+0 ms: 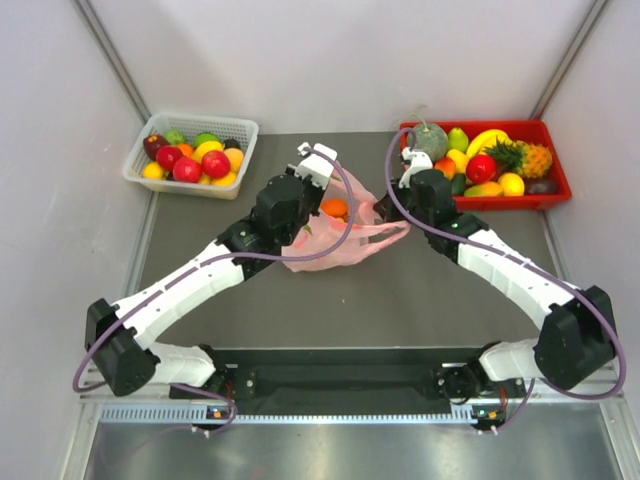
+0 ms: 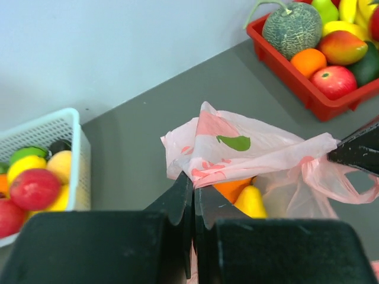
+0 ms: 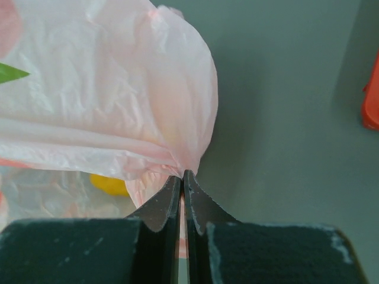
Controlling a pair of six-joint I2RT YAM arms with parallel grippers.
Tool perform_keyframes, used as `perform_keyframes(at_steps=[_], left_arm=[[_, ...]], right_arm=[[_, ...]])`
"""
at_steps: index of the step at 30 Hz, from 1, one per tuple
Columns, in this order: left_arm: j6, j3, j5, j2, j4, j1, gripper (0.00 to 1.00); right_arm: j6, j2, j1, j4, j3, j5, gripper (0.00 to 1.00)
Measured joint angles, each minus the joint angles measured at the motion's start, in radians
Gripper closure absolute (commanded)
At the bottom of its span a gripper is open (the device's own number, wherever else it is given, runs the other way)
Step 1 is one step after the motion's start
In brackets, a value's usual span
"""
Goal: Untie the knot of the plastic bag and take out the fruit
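Observation:
A pink plastic bag (image 1: 345, 250) lies mid-table with its mouth stretched between both grippers. My left gripper (image 1: 305, 228) is shut on the bag's left edge (image 2: 195, 171), plastic pinched between the fingertips. My right gripper (image 1: 388, 212) is shut on the bag's right edge (image 3: 177, 160); its dark tip also shows in the left wrist view as the right gripper (image 2: 340, 152). Fruit sits inside the bag: an orange one (image 2: 231, 188) and a yellow one (image 2: 250, 202), the yellow one (image 3: 109, 184) also seen through the plastic. A loose handle strip (image 2: 349, 189) hangs on the right. The knot is out of view.
A white mesh basket (image 1: 245, 128) full of fruit stands at the back left. A red tray (image 1: 555, 165) with a melon, pineapple, banana and other fruit stands at the back right. Grey walls close in on both sides.

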Motion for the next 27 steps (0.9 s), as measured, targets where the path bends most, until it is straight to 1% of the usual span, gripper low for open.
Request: perform_keyframes(at_steps=[2,5,7,10,12,18,19,20,22,24,26,27], left_arm=[[0.038,0.018,-0.011,0.01,0.007,0.002,1.0],[0.092,0.088,-0.018,0.059,0.003,0.003,1.0],[0.103,0.122,-0.017,0.086,0.002,0.003,1.0],[0.089,0.121,0.007,0.092,-0.01,0.005,1.0],[0.059,0.079,0.029,0.079,-0.003,0.006,1.0],[-0.074,-0.161,0.084,-0.017,0.013,0.0,1.0],[-0.096,-0.188,0.09,-0.03,0.016,-0.005,1.0],[-0.122,-0.219,0.099,-0.045,0.016,-0.011,1.0],[-0.173,-0.267,0.113,-0.076,0.02,-0.024,1.0],[-0.223,-0.307,0.128,-0.116,0.035,-0.029,1.0],[-0.275,-0.346,0.151,-0.159,0.057,-0.03,1.0],[-0.299,-0.363,0.162,-0.179,0.069,-0.031,1.0]], right_arm=[[0.021,0.02,0.0,0.018,-0.003,0.0,1.0],[0.052,0.034,0.006,0.059,-0.027,0.0,1.0],[0.067,0.036,0.011,0.084,-0.048,0.003,1.0],[0.08,0.043,0.011,0.098,-0.077,0.012,1.0],[0.085,0.05,0.011,0.101,-0.095,0.021,1.0],[0.084,0.051,0.011,0.064,-0.172,0.047,1.0],[0.084,0.047,0.011,0.057,-0.185,0.048,0.97],[0.083,0.037,0.011,0.047,-0.198,0.048,0.8],[0.079,-0.003,0.016,0.019,-0.225,0.055,0.49],[0.068,-0.083,0.026,-0.031,-0.264,0.088,0.22],[0.053,-0.174,0.056,-0.093,-0.283,0.123,0.11],[0.048,-0.223,0.082,-0.123,-0.285,0.142,0.09]])
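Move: Both hands already pinch the pink bag's raised film. The fruit inside lies about 7 cm ahead of the left hand, 6 cm to its right and some 17 cm below; from the right hand it is about 5 cm ahead, 14 cm left and 9 cm lower. The red basket's middle stands some 21 cm ahead and 26 cm right of the right hand, the white basket's about 22 cm ahead and 35 cm left of the left hand, both well below. The right fingers let go of the bag late on, opening wide after sinking some 9 cm with it, while that hand draws back about 8 cm and swings a little right, clear of the film. The left hand keeps its pinch throughout: a small lift forward, then down and back towards the table, ending roughly 9 cm lower, tipping and rolling slightly. ##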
